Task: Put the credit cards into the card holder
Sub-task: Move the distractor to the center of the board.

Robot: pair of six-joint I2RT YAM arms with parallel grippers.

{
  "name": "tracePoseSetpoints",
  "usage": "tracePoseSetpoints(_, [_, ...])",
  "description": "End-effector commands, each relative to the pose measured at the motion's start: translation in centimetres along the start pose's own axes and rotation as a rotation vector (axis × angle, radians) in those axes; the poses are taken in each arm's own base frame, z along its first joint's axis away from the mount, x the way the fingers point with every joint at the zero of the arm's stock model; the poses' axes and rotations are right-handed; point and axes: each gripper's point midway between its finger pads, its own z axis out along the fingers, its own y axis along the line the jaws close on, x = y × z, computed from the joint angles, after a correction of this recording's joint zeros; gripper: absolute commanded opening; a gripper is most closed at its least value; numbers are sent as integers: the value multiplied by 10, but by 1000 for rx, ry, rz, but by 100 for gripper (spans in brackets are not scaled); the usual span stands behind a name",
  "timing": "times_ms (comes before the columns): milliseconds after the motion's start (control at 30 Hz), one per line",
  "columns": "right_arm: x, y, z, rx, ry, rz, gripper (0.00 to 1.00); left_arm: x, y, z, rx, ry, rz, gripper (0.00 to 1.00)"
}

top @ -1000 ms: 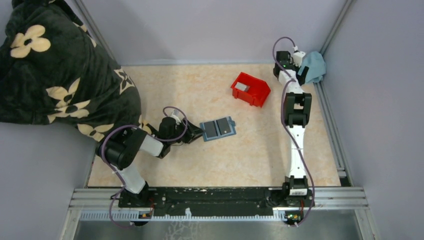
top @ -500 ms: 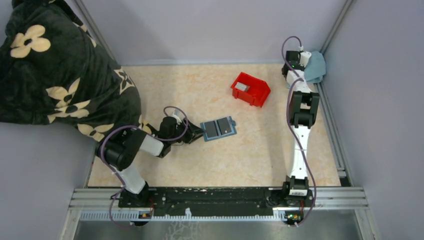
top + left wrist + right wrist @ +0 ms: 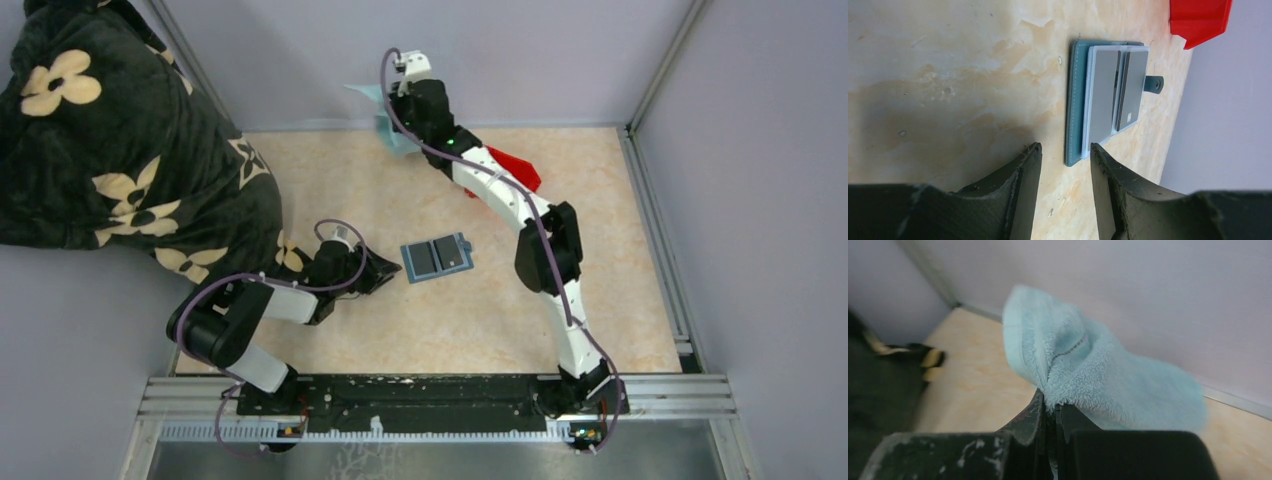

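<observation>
The teal card holder (image 3: 437, 257) lies open on the table, with two grey credit cards (image 3: 424, 259) (image 3: 452, 254) side by side on its inside. In the left wrist view the card holder (image 3: 1075, 100) and the credit cards (image 3: 1103, 95) (image 3: 1132, 90) sit just ahead of my left gripper (image 3: 1065, 150). That left gripper (image 3: 385, 272) is open and empty, low by the holder's left edge. My right gripper (image 3: 395, 128) is up at the back wall, shut on a light blue cloth (image 3: 368, 93). The cloth (image 3: 1088, 365) bunches out of the right gripper (image 3: 1050, 407).
A red bin (image 3: 515, 165) stands at the back, partly hidden behind the right arm; its corner (image 3: 1200, 20) shows in the left wrist view. A dark floral blanket (image 3: 100, 130) covers the left side. Walls enclose the table.
The right gripper shut on the cloth in the back right corner and swung it left along the back wall. The left arm shifted slightly, its gripper still by the holder.
</observation>
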Motion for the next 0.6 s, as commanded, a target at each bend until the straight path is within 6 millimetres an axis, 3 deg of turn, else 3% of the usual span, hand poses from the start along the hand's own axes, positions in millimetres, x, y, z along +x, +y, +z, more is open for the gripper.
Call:
tracePoseSetpoints(0, [-17, 19, -1, -141, 1, 54, 17, 24, 83, -16, -295, 48, 35, 50])
tracePoseSetpoints(67, [14, 25, 4, -146, 94, 60, 62, 24, 84, -16, -298, 50, 35, 50])
tracePoseSetpoints(133, [36, 20, 4, -103, 153, 36, 96, 26, 84, -16, -297, 57, 35, 51])
tracePoseSetpoints(200, [56, 10, -4, -48, 185, -4, 99, 27, 85, -15, -299, 64, 35, 51])
tracePoseSetpoints(367, [48, -13, -45, 34, 139, -47, 99, 26, 87, -16, -310, 56, 37, 51])
tracePoseSetpoints(433, [35, -18, -71, 47, 113, -51, 99, 23, 86, -16, -318, 45, 37, 51])
tracePoseSetpoints(567, [45, -27, -119, 72, 141, -61, 99, 15, 80, -17, -320, 18, 42, 51])
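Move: In the right hand's shut fingers the towel still hangs in the air; the bare patch of board it is thrown at lies some 24 cm to the left, about level in reach and 27 cm below. The red box is roughly 23 cm to this hand's right, 3 cm back and 26 cm down, the card holder about 25 cm back, 6 cm right and 27 cm down. From the left hand that patch is some 27 cm ahead, 19 cm left and 2 cm below. Finishing its leftward fling with a last 5 cm left and slightly up and back, the right hand springs its fingers wide open and lets go of the towel. It then reverses, dropping nearly 20 cm while drawing back and to the right, tipping fingers down by some 25 degrees, to hover open over the board between the towel and the red box. ##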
